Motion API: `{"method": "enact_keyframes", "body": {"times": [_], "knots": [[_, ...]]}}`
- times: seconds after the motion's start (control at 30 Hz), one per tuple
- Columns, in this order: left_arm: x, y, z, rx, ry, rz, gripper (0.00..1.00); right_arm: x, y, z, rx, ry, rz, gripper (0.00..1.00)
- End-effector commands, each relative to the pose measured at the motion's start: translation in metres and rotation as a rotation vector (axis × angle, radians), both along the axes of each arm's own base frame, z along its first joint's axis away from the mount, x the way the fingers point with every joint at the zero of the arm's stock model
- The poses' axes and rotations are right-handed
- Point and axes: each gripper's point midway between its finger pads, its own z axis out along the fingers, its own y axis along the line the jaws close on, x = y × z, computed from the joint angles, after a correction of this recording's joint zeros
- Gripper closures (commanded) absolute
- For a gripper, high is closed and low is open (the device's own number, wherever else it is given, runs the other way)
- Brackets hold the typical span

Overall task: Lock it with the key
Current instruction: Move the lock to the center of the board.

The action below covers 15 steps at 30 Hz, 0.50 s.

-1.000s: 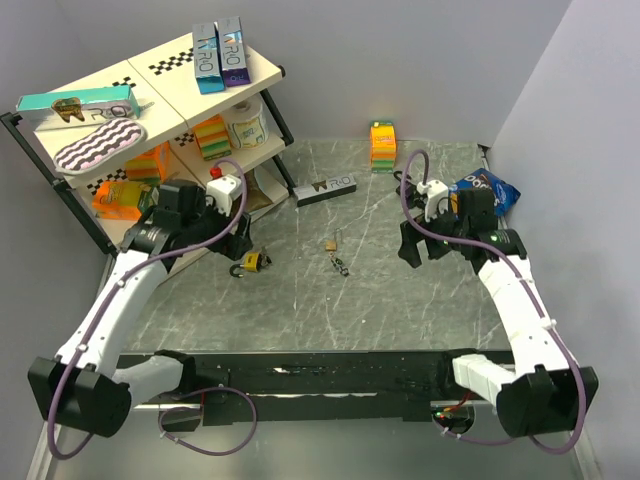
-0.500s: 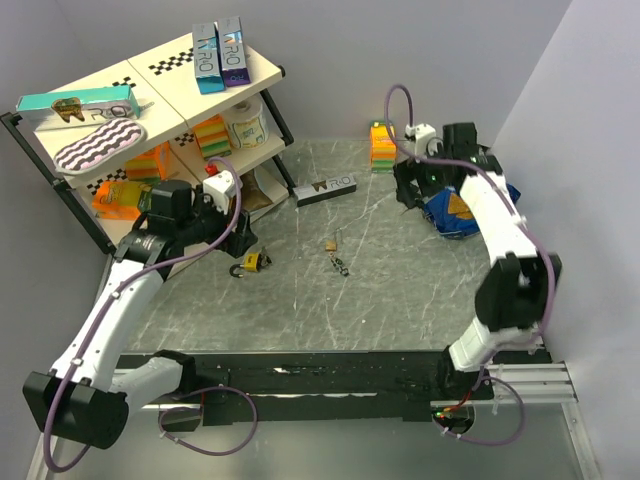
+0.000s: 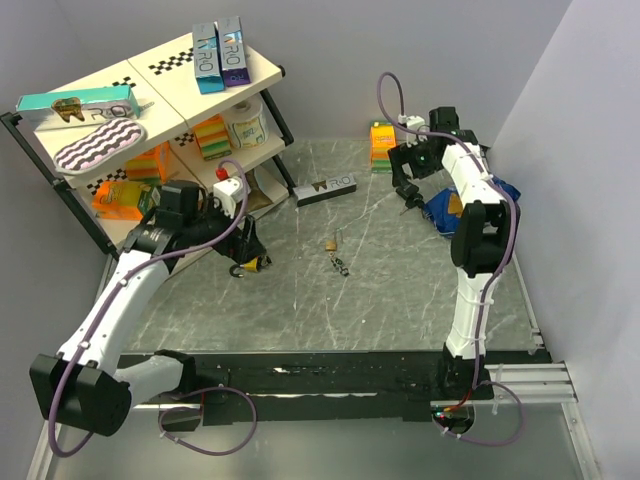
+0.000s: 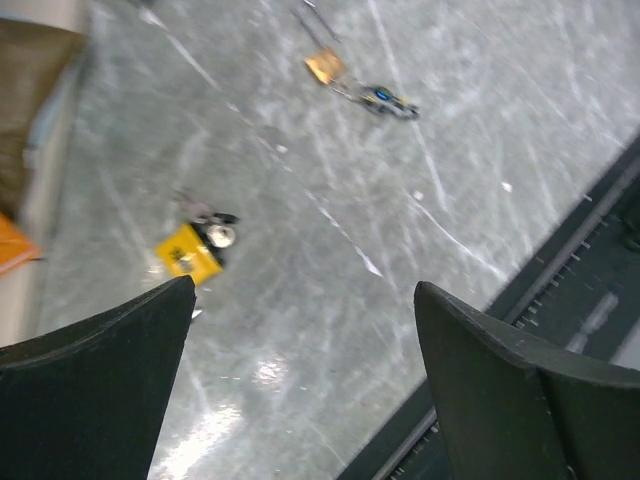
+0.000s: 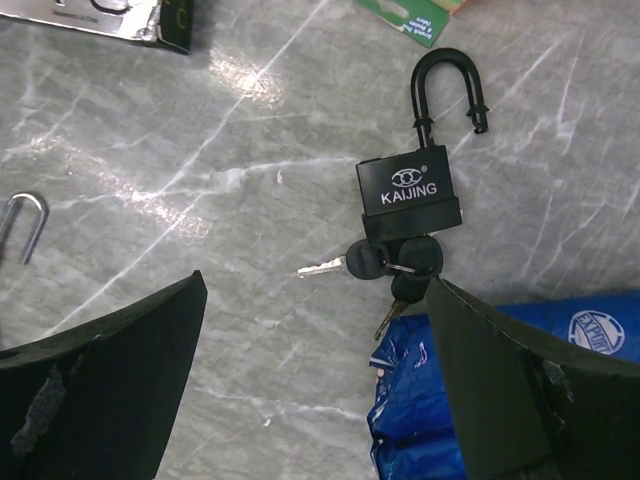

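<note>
The lock (image 3: 257, 264), a small brass-yellow padlock with a dark shackle, lies on the marble table just in front of my left gripper (image 3: 243, 246). In the left wrist view the lock (image 4: 190, 251) sits beyond the left fingertip. That left gripper (image 4: 302, 300) hangs open above bare table. Another small brass padlock, with a thin silver shackle and its keys attached, lies mid-table; the left wrist view shows it further off. My right gripper (image 3: 405, 186) is stretched to the back right, open, far from both. Nothing is between its jaws; the right gripper (image 5: 315, 295) hovers above the tabletop.
An all-black padlock (image 5: 408, 196) with its own black-headed keys (image 5: 392, 264) lies under the right gripper, beside a blue bag (image 5: 480, 390). A black box (image 3: 325, 186) and an orange-green box (image 3: 381, 145) sit at the back. A tilted shelf (image 3: 130, 75) of goods stands at left.
The right arm has swung from the middle right out to the back, over the black padlock. The left gripper has edged toward the brass lock. Both stay open.
</note>
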Motion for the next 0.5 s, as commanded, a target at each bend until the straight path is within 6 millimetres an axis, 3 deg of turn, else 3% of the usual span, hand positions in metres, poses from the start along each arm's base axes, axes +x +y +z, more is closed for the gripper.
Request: {"method": "enact_keyframes", "body": {"times": [0.0,0.47], "knots": [[-0.013,-0.017,0.014,-0.065,0.011,-0.124,0.04,0.016,-0.011,0.0,-0.019,-0.024,-0.03,0.0],[-0.032,-0.027,0.019,-0.117,0.037,-0.225,0.04,0.045,-0.025,-0.057,-0.069,0.006,-0.085,0.0]]}}
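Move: The open black lock lies about 12 cm below my right hand, some 5 cm ahead and 3 cm to its right. Its keys lie about 3 cm nearer me than the lock. The orange box stands roughly 14 cm ahead of my hand and 4 cm to the left, the dark carton about 19 cm left and 4 ahead, and the blue bag some 18 cm right, level with it. From my left hand the lock is about 30 cm ahead, 33 right and 21 below. With its fingers still wide open, I sink my right hand some 6 cm and ease it a little forward, closing in from above on the black lock without reaching it yet. Meanwhile my empty left hand draws back about 3 cm and drifts right, swinging clockwise by roughly 10 degrees. ##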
